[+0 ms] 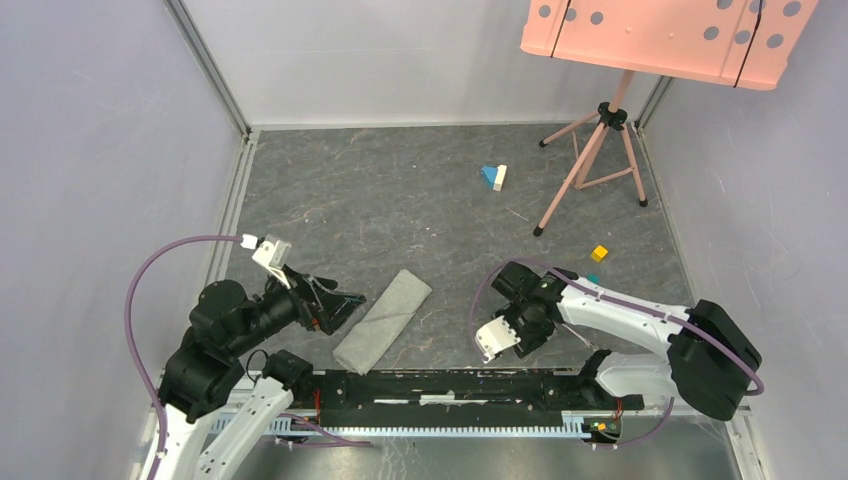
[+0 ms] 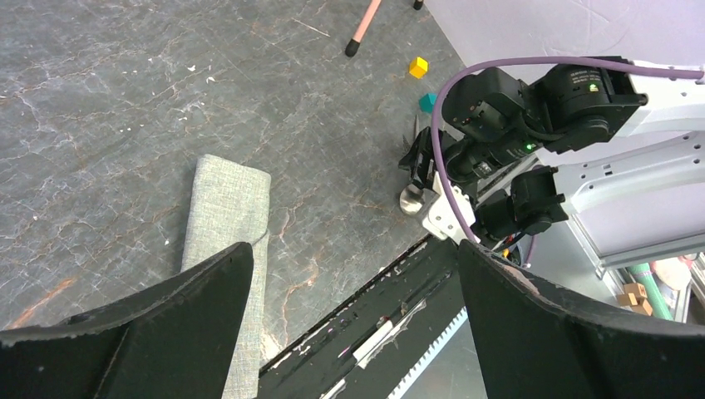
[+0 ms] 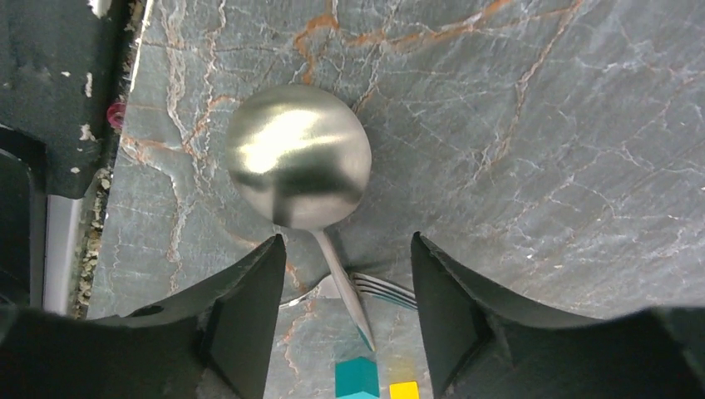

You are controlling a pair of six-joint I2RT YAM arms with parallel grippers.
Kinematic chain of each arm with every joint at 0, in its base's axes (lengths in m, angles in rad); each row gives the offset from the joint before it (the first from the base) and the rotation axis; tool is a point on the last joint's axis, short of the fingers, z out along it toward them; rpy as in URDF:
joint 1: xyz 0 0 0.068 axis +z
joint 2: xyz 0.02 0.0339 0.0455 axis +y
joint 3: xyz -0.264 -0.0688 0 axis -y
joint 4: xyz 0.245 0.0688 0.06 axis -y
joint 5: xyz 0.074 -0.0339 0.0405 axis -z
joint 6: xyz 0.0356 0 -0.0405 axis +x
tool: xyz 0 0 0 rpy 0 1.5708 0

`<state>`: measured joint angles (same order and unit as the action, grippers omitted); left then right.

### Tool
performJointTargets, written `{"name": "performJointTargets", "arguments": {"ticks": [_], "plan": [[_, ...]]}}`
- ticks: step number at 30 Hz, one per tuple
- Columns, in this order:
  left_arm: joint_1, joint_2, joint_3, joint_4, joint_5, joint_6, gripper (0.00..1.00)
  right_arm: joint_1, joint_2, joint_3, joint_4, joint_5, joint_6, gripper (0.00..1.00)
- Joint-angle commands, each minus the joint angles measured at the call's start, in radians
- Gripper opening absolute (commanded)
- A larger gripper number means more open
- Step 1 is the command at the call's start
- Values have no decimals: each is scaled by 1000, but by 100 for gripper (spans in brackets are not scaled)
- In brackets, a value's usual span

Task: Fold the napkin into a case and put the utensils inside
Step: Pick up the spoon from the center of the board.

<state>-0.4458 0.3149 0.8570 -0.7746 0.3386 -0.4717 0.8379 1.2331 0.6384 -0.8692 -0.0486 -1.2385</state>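
Note:
The napkin (image 1: 383, 320) (image 2: 229, 208) lies on the dark table as a narrow, long grey folded strip, running diagonally. My left gripper (image 1: 345, 308) (image 2: 353, 248) hovers just left of it, open, with nothing between its fingers. My right gripper (image 1: 520, 318) (image 3: 347, 245) points down over the utensils at the near right. In the right wrist view the round-bowled spoon (image 3: 299, 158) lies with its handle running between the two fingers, crossing over the fork (image 3: 378, 289). The fingers stand apart on either side, touching neither. In the top view the arm hides most of the utensils.
A blue and a white block (image 1: 494, 177) lie at the back. A yellow block (image 1: 599, 253) and a teal block (image 3: 357, 376) sit near the right arm. A pink tripod stand (image 1: 600, 140) occupies the back right. The black base rail (image 1: 450, 385) runs along the near edge.

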Motion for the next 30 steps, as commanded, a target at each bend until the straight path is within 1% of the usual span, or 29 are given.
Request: {"name": "performJointTargets", "arguments": {"ticks": [1, 5, 7, 13, 15, 16, 19, 21, 22, 23, 26, 30], "plan": [[-2, -14, 5, 10, -2, 51, 99, 4, 20, -28, 45, -27, -41, 58], [-2, -17, 3, -3, -15, 56, 99, 4, 7, -95, 101, 20, -23, 50], [-1, -17, 4, -7, -17, 53, 99, 4, -16, -132, 136, 41, -20, 44], [-1, -8, 8, -1, -17, 35, 99, 6, -65, -178, 212, 27, 2, 32], [-2, 2, 13, 1, -13, 29, 99, 6, -88, -187, 239, 21, 16, 24], [-1, 3, 14, 0, -14, 24, 99, 6, -97, -190, 248, 16, 20, 17], [-1, 8, 20, 4, -9, 4, 99, 6, -140, -205, 269, 7, 28, 16], [-1, 11, 19, 13, -4, -13, 99, 6, -180, -210, 281, 25, 40, 12], [-1, 13, 16, 16, -4, -25, 99, 7, -203, -212, 285, 41, 42, 2], [-1, 14, 11, 21, -7, -35, 100, 6, -234, -213, 299, 69, 56, 0], [-1, 24, -19, 50, -16, -77, 100, 6, -320, -211, 336, 135, 98, 0], [-1, 38, -81, 123, -22, -151, 100, 6, -405, -168, 404, 234, 209, 0]]}}
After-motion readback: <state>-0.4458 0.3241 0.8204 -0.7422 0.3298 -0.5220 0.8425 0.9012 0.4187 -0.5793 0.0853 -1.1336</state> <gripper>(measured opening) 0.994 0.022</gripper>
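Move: The right hand hovers, fingers down and well open, over the spoon's neck, which is about 1 cm ahead of it; the spoon's middle lies roughly 3 cm ahead, 3 cm to the right and 2 cm below. The fork crosses the handle, its middle about 2 cm ahead and 6 cm right, and the teal cube is some 9 cm ahead and 10 cm right. From the left hand the spoon lies some 6 cm ahead, 27 cm right and 28 cm down. The right hand sinks about 1.5 cm over the spoon while edging left, then swings back right and slightly forward as the fingers close steadily from well open to shut, pinching the handle right where it meets the bowl. With that grip it starts rising and reaching forward, up nearly 3 cm from its lowest point, while the wrist tilts some 25 degrees so the fingertips swing outward and somewhat left. ##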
